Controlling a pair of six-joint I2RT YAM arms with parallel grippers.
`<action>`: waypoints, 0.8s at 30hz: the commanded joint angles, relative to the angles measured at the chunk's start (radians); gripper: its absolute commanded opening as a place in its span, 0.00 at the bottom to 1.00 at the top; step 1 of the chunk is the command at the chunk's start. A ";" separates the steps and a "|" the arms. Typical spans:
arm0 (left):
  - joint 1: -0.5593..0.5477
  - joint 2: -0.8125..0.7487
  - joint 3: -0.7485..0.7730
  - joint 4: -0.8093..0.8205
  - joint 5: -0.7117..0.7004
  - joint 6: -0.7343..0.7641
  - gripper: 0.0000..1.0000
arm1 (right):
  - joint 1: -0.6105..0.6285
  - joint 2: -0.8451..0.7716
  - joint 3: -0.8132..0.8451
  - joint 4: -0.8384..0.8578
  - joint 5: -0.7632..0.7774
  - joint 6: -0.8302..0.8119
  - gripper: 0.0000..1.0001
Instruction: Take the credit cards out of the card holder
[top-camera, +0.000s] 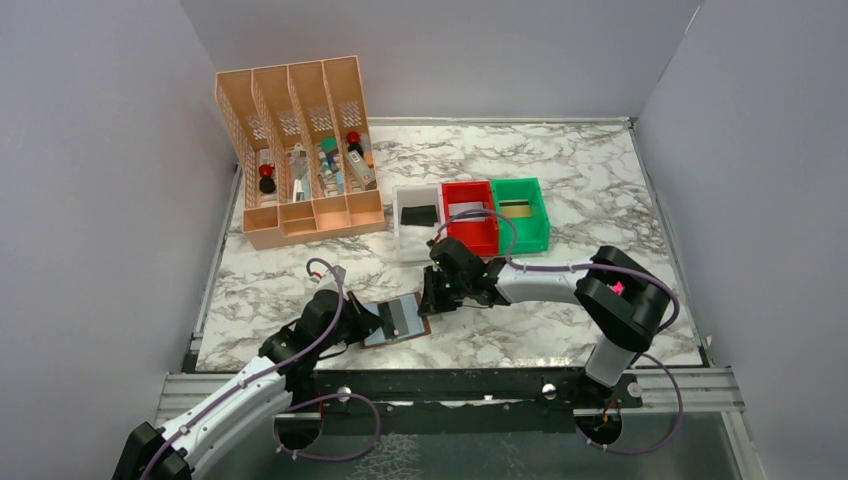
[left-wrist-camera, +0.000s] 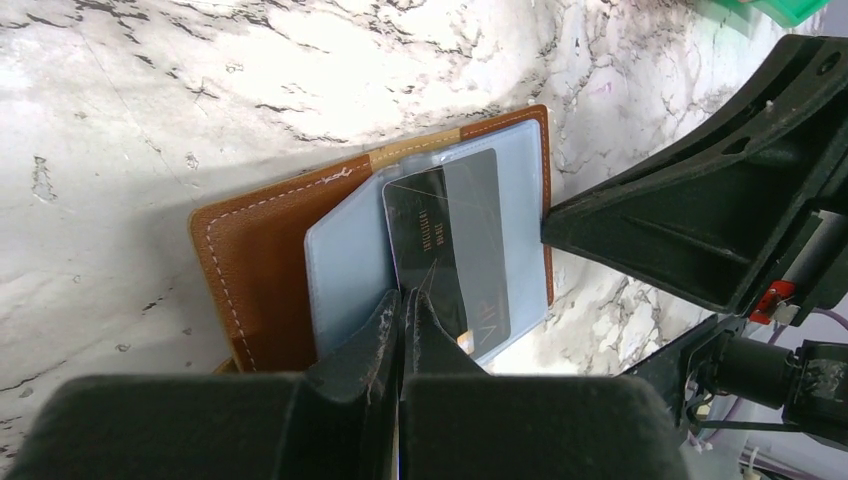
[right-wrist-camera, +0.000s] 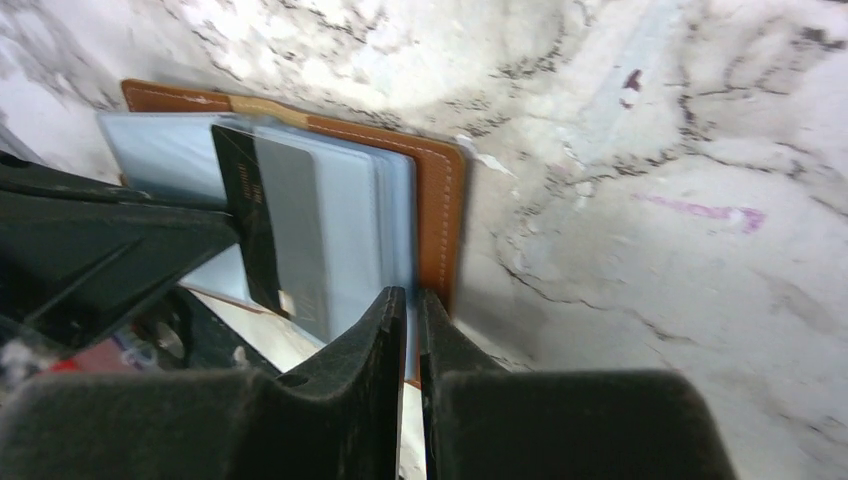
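The brown card holder (top-camera: 415, 331) (left-wrist-camera: 262, 270) (right-wrist-camera: 438, 205) lies open on the marble near the front edge, clear sleeves up. A dark credit card (top-camera: 403, 316) (left-wrist-camera: 450, 235) (right-wrist-camera: 272, 225) sits in the top sleeve, sticking partly out. My left gripper (top-camera: 372, 322) (left-wrist-camera: 407, 296) is shut at the holder's left side, pinching the clear sleeve beside the card's edge. My right gripper (top-camera: 432, 300) (right-wrist-camera: 412, 295) is at the holder's right side. Its fingers stand only a slit apart, with the sleeves' free edge in the slit, next to the brown border.
A peach desk organiser (top-camera: 300, 150) stands at the back left. White (top-camera: 402, 240), red (top-camera: 482, 238) and green (top-camera: 535, 232) bins sit behind the holder; a dark card (top-camera: 418, 214) lies in the white one. The right arm's body (left-wrist-camera: 700, 220) fills the left wrist view's right side.
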 joint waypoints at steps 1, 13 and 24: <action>0.005 0.034 -0.002 0.026 -0.014 0.020 0.00 | -0.002 -0.052 0.011 -0.074 0.003 -0.093 0.17; 0.004 0.086 0.002 0.076 -0.020 0.013 0.00 | 0.006 -0.057 -0.006 0.099 -0.217 -0.132 0.35; 0.004 0.085 -0.009 0.092 -0.009 0.003 0.00 | 0.007 0.078 0.037 0.087 -0.231 -0.148 0.37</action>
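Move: The credit card lies in the open card holder, its middle about 5 cm left of the right fingertips, 1 cm back and about 1 cm below; these fingers are at the holder's right edge. From the left hand its middle is about 2 cm to the right, 1 cm ahead and 1 cm below. The white tray is some 18 cm straight ahead of the right hand, the red tray equally far out but 10 cm to its right. The shut left fingertips keep resting on the card's left edge, hardly moving. The right hand comes off the holder's right edge, rising about 4 cm while drifting left and back, then sinks nearly 3 cm towards the card's right side, netting about 2.5 cm left and as much back. Its fingers part to over a third open and the wrist turns some 15 degrees counter-clockwise. ##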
